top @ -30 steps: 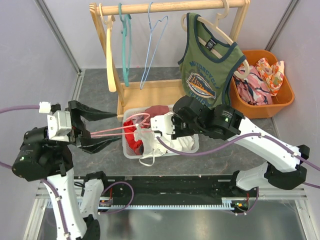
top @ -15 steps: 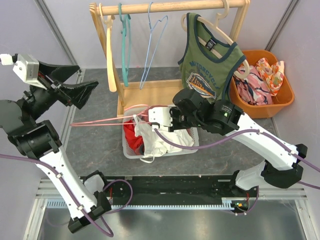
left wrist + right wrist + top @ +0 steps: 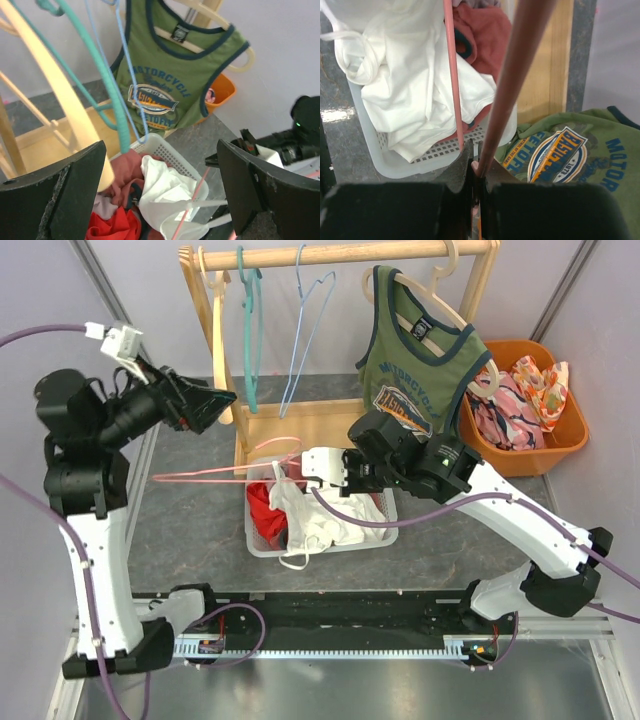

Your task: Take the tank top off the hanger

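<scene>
A white tank top (image 3: 300,520) lies bunched in the white basket (image 3: 375,538); one strap still crosses the pink hanger (image 3: 220,473). My right gripper (image 3: 342,476) is shut on the hanger's end above the basket, and the hanger sticks out to the left. The right wrist view shows the jaws (image 3: 479,165) closed on the pink hanger (image 3: 520,65) above the white top (image 3: 405,95). My left gripper (image 3: 205,408) is open and empty, raised near the rack's left post. Its wrist view looks down between wide-open jaws (image 3: 161,150) at the white top (image 3: 165,195) and hanger (image 3: 192,197).
A wooden rack (image 3: 330,255) holds a cream hanger (image 3: 215,350), a teal hanger (image 3: 248,340), a blue hanger (image 3: 305,330), and a green tank top (image 3: 410,370) on its own hanger. An orange bin (image 3: 560,440) of clothes stands at the right. Red clothes (image 3: 265,520) lie in the basket.
My left arm has swung back toward the rack, its open gripper clear of the hanger. The white top has stayed much as it was in the basket.
</scene>
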`<state>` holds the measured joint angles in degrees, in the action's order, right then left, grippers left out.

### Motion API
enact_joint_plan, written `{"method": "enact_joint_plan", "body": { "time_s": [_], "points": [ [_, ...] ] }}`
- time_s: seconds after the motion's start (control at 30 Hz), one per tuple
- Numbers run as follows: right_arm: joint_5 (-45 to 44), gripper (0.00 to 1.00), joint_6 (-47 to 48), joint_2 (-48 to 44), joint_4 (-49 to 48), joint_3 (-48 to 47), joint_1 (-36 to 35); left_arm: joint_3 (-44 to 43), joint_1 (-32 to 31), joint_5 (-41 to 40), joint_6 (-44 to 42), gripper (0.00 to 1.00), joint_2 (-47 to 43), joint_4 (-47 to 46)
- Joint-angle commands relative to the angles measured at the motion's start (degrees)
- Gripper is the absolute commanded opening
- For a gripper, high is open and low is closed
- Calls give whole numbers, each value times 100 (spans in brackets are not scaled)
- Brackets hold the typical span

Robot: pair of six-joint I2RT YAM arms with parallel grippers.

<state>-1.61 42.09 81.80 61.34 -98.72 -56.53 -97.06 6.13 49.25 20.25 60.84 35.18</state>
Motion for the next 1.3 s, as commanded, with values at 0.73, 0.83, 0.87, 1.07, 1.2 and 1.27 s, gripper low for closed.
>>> {"method": "enact_joint_plan", "body": {
  "time_s": [0.73,0.83,0.87,1.07,1.2,1.27],
  "points": [
    [1101,0,54,-437,-536,1047,644,389,-1844,569,-4459,100,-239,3118],
    [1224,0,45,-402,-509,1012,635,468,-1870,436,-4793,100,-116,3135],
    [1224,0,45,-367,-500,986,643,486,-1887,410,-4976,100,-90,3170],
    [1233,0,89,-445,-491,1082,644,486,-1940,146,-5522,93,-37,3381],
    [1198,0,63,-446,-492,1048,644,468,-1966,14,-5778,77,-37,3548],
    [1172,0,63,-437,-492,1030,644,442,-1967,93,-5892,57,-28,3645]
  ]
}}
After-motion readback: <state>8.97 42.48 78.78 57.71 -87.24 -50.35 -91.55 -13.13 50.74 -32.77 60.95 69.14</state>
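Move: The pink hanger, held at its right corner in the right gripper, has the stretch for the left fingers about 7 cm back, 4 cm right and 9 cm below the left hand. The white tank top's strap loops over it some 7 cm farther right of that stretch, 4 cm lower and about level fore and aft. The basket sits roughly 6 cm ahead, 19 cm right and 45 cm below the left hand. From the right hand, that hanger stretch lies about 20 cm left, 5 cm back and 10 cm up. Bring the open left gripper down about 13 cm onto the pink hanger, first swinging right, then drawing back, finally easing a little forward as it sinks. Turn it some 30 degrees clockwise and roll its left side up so the hanger runs between the fingers, then begin closing. Keep the right grip on the hanger's corner and lower it about 5 cm. ##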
